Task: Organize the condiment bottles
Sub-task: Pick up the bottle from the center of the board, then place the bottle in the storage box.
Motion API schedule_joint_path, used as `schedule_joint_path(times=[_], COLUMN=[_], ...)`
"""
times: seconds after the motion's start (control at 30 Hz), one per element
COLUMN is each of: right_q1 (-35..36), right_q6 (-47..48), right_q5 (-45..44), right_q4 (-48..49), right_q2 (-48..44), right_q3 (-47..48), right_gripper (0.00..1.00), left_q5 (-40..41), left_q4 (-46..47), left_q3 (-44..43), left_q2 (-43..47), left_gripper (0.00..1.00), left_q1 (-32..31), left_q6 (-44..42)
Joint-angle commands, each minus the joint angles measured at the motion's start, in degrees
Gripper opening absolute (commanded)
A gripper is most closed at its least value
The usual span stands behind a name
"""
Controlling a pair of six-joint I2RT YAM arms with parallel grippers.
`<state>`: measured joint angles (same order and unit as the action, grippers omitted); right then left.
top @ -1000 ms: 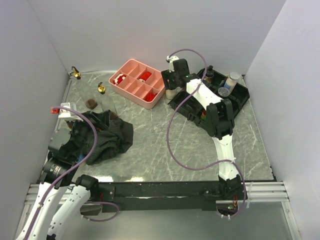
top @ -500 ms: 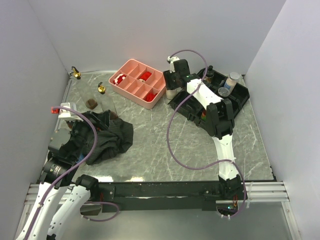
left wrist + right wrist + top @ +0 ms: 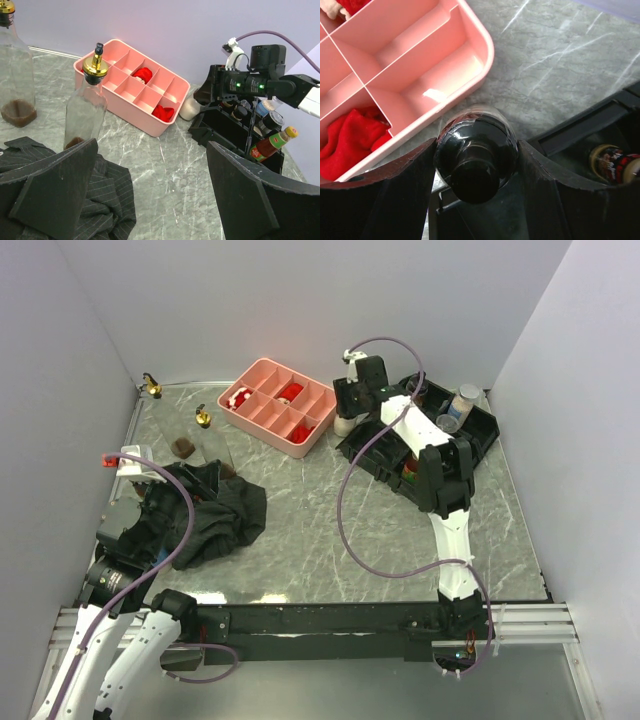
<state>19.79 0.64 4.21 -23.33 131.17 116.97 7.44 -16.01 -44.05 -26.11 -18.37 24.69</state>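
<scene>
My right gripper is shut on a pale bottle with a glossy black cap. It stands between the pink tray and the black rack, and both fingers press the cap's sides. Inside the rack are a red sauce bottle with a yellow cap, a grey-lidded shaker and dark jars. Two tall clear gold-spouted bottles stand at the back left. My left gripper hangs open over the edge of the black cloth, holding nothing.
The pink tray holds red pieces in some compartments and sits close to the held bottle. The black cloth lies crumpled at front left, under my left fingers. White walls close in the table on three sides.
My right jaws have shut on the black-capped bottle, and that wrist has shifted slightly right. The left arm has not moved.
</scene>
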Motion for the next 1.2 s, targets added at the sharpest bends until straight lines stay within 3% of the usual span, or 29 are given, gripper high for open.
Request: schedule_joint_path(times=[0.0, 0.57, 1.17], right_q1=[-1.33, -5.99, -16.01], right_q6=[-0.56, -2.14, -1.17], right_q5=[0.45, -1.22, -7.54], right_q4=[1.45, 2.15, -1.79], right_q2=[-7.86, -14.89, -20.08], right_q3=[2.21, 5.73, 5.90], right_gripper=[0.18, 0.13, 0.12], left_q5=[1.00, 1.00, 1.26], left_q4=[0.89, 0.89, 0.81], left_q3=[-0.51, -0.51, -0.60], left_q2=[0.18, -0.26, -0.96], left_gripper=[0.96, 0.96, 0.96], left_q1=[-0.09, -0.09, -0.09], left_q6=[-0.61, -0.69, -0.78])
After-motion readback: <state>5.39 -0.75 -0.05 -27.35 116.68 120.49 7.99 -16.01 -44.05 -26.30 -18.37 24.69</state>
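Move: The right hand already grips the black-capped white bottle by its cap, between pink box and black rack; the rack it is carried to has its middle about 18 cm to the right, 3 cm nearer the base and 8 cm lower. The pink box is centred some 15 cm left and 5 cm farther out, while two small spice jars in the rack stand about 13 cm right and 2 cm ahead. From the idle left hand, the rack is roughly 30 cm ahead, 48 cm right and 30 cm below. Keeping its pinch on the black cap, the right hand lifts the bottle out of the gap beside the pink box, mostly straight up at first, then swings ever faster to the right over the black rack, ending about 16 cm higher and 16 cm to the right with hardly any forward reach. On the way the wrist turns about 20 degrees clockwise and the fingertips tip up some 15 degrees, and the hand is still travelling right at the end. ##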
